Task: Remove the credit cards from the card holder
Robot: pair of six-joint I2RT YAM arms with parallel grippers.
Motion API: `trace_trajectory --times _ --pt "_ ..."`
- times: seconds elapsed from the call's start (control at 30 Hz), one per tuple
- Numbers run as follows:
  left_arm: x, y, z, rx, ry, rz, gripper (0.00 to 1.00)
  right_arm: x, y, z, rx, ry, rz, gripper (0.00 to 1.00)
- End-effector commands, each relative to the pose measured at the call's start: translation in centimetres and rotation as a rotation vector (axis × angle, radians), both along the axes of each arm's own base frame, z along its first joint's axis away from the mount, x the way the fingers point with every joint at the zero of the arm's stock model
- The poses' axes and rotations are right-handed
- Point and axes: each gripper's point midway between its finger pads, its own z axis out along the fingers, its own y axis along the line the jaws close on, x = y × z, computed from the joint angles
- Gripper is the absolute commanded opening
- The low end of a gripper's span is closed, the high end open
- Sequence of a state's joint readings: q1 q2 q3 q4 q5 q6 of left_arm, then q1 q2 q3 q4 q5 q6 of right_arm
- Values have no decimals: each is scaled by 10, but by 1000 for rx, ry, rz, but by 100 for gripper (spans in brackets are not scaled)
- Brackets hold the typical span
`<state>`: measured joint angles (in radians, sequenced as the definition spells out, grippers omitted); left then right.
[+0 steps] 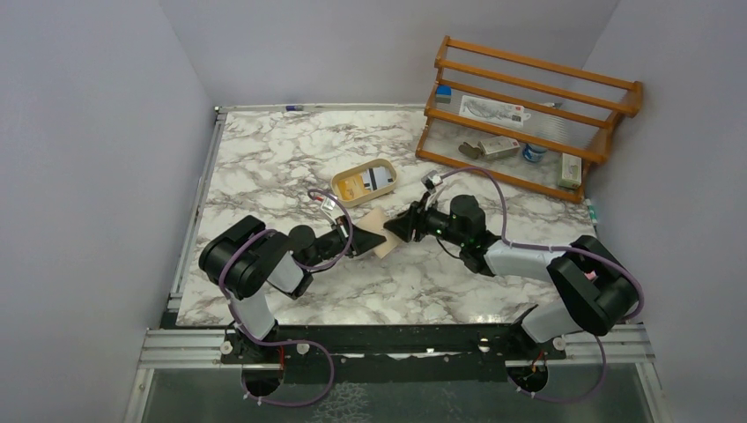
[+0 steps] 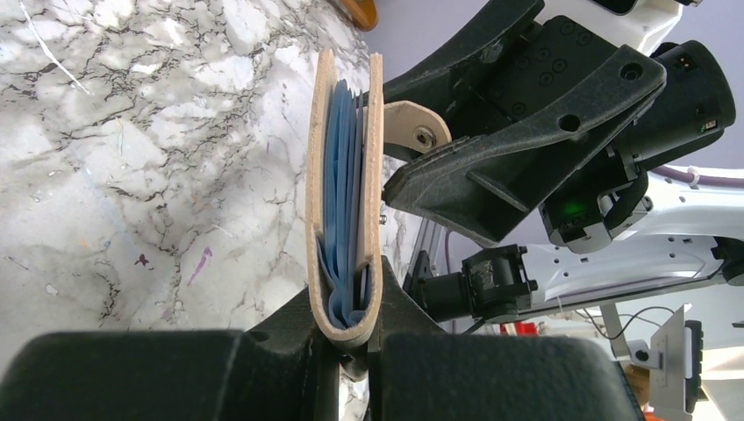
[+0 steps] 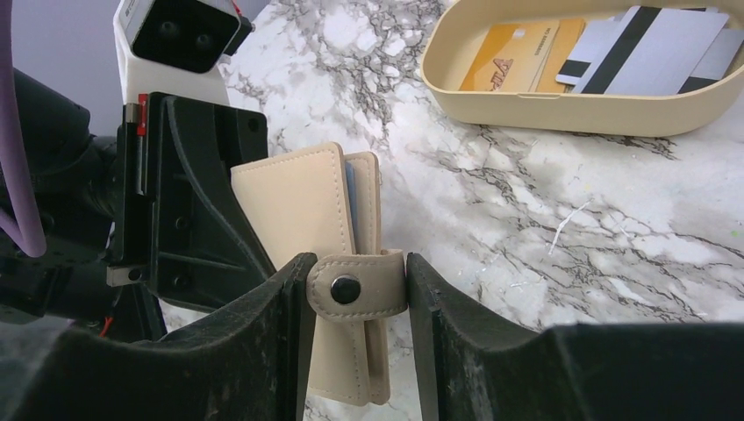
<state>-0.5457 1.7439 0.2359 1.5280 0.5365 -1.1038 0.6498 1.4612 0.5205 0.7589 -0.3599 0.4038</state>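
Note:
The tan card holder stands on edge just above the marble, between my two grippers. My left gripper is shut on its folded spine. Looking along it, blue plastic sleeves sit edge-on between the two leather halves. In the right wrist view the card holder faces me with its snap tab wrapped over the free edge. My right gripper is closing both fingers on the sides of that tab. From above, the right gripper meets the left gripper at the holder.
An oval beige tray holding orange and white cards lies just behind the grippers, its wall close to the right hand. A wooden rack with small items stands at the back right. Walls close in on both sides.

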Motion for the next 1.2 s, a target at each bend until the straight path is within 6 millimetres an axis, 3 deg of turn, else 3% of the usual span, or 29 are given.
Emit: trace_trajectory --times 0.0,0.23,0.47,0.57,0.73,0.9,0.93,0.97,1.07,1.1,1.13,1.17 --pt "-6 -1 49 -133 -204 -17 0 11 2 13 29 -41 -41 45" --pt "-7 -2 51 -133 -213 -31 0 16 -7 15 33 -44 -106 32" --pt "-7 -3 52 -135 -218 -39 0 17 -8 13 26 -40 -119 3" --pt "-9 -4 53 -137 -219 -52 2 18 -10 14 23 -45 -127 1" --pt "-12 -5 49 -133 -206 -69 36 25 -22 18 -32 -39 -197 1" --pt "-11 -7 42 -124 -185 -81 45 23 -32 16 -96 -29 -220 1" --pt "-10 -8 41 -124 -181 -86 48 21 -33 13 -104 -23 -217 1" --pt "-10 -9 40 -123 -177 -90 61 19 -35 10 -108 -17 -214 1" --pt "-9 -12 36 -119 -165 -102 65 12 -38 4 -107 2 -211 1" --pt "-9 -13 34 -117 -160 -104 86 10 -39 3 -104 7 -212 1" --pt "-8 -13 32 -115 -154 -102 95 8 -40 2 -103 11 -212 1" --pt "-7 -13 30 -113 -146 -96 97 7 -41 0 -103 16 -213 1"
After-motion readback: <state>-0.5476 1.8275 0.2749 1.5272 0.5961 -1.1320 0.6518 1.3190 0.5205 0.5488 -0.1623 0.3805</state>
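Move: The left hand already pinches the card holder by its folded edge, the holder's middle about 2 cm ahead and 1 cm to its left. The snap tab lies some 4 cm ahead and 2 cm to the right of that hand. For the right hand, the tab stands between its half-open fingers, about 1 cm to its left; the holder's middle is 1 cm back and 3 cm left. The tray of cards is about 14 cm ahead of the right hand, 6 cm left and 8 cm lower. The right hand eases forward about 1.5 cm while its fingers close from half open to pinch the snap tab, the left hand keeping its grip on the holder's folded edge almost still meanwhile. Once the tab is gripped, the left fingers open wide and let go, that hand sinking about 1.5 cm, while the right hand draws the holder by its tab to the right, away from the left hand, ending some 3 cm right of its start and turned about 10 degrees clockwise. ##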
